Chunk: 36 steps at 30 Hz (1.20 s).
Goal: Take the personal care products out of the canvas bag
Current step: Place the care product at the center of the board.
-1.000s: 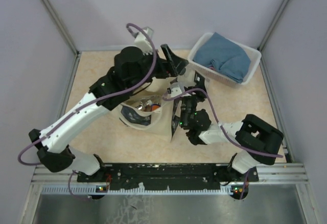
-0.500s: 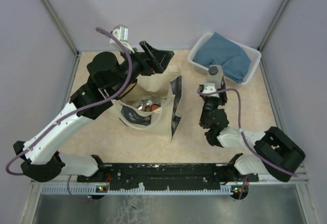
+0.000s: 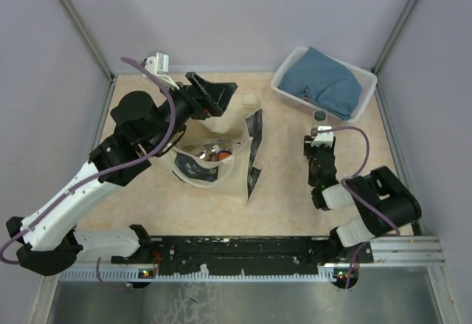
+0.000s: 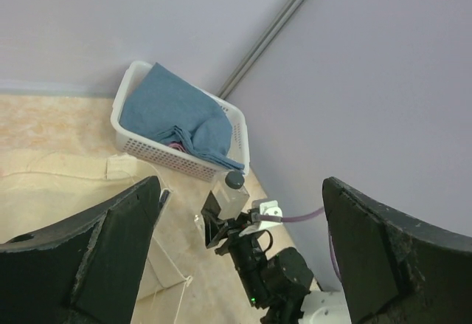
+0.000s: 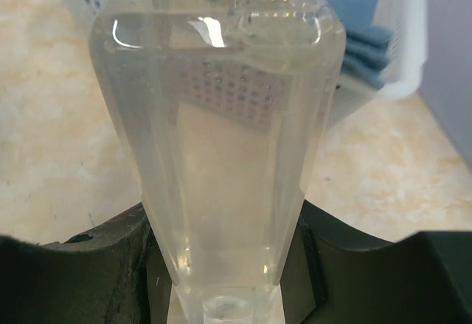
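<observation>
The canvas bag (image 3: 234, 175) stands open mid-table, with its dark printed panel on the right side. Several personal care products (image 3: 214, 151) lie inside, one of them orange. My right gripper (image 3: 319, 139) is to the right of the bag, just in front of the basket. It is shut on a pale clear bottle (image 5: 221, 139) with a dark cap (image 3: 318, 116), held upright. The left wrist view also shows that bottle (image 4: 228, 197). My left gripper (image 3: 214, 95) is open and empty, raised above the bag's far left edge. Its fingers (image 4: 88, 257) stand wide apart.
A white plastic basket (image 3: 291, 97) holding a folded blue cloth (image 3: 324, 80) sits at the back right; it also shows in the left wrist view (image 4: 147, 150). Grey walls and metal frame posts close in the table. The arm bases sit along the near edge.
My right gripper has come down holding the clear bottle and moved a little right. My left arm has moved slightly up and left.
</observation>
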Available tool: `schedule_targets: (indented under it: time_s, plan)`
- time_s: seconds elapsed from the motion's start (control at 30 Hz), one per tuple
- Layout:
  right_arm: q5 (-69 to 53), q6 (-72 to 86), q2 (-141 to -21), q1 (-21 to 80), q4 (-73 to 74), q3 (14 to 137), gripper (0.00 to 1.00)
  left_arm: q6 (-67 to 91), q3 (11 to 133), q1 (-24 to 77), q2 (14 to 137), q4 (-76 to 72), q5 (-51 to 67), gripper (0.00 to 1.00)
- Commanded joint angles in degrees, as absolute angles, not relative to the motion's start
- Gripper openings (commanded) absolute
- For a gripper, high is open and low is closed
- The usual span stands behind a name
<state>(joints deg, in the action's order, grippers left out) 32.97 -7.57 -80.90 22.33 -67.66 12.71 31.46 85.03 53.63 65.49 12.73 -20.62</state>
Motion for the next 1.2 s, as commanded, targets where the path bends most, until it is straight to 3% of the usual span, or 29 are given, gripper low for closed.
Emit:
schedule_targets:
  time_s: [0.0,0.63,1.17]
  plan:
    - [21.71,-3.58,-90.55,20.34,-98.33,13.82,0.0,30.73,83.41,53.79,63.43,11.14,-21.74,0.96]
    - [9.18,1.83,-108.19,13.37,-98.45,31.02,0.0,30.35,79.3,53.81,58.25,14.43,-24.78,0.98]
    - [-3.89,4.26,-120.77,15.38,-95.09,45.92,0.0,28.76,80.97,53.79,59.24,17.73,-27.61,0.99]
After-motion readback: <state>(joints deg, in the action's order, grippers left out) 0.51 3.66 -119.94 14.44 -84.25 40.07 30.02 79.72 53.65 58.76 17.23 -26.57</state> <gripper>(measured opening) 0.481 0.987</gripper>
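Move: The right hand holds the care product upright; the open board beside the basket, where it is headed, lies some 14 cm ahead, 12 cm to the left and about 10 below. The basket's middle is roughly 22 cm ahead and 3 to the right; the canvas bag's is about 32 cm left and 6 back. From the left hand that open spot lies roughly 25 cm ahead, 18 right and 40 below. Right hand dips, then carries the gripped care product about 13 cm forward and 9 left beside the basket. ##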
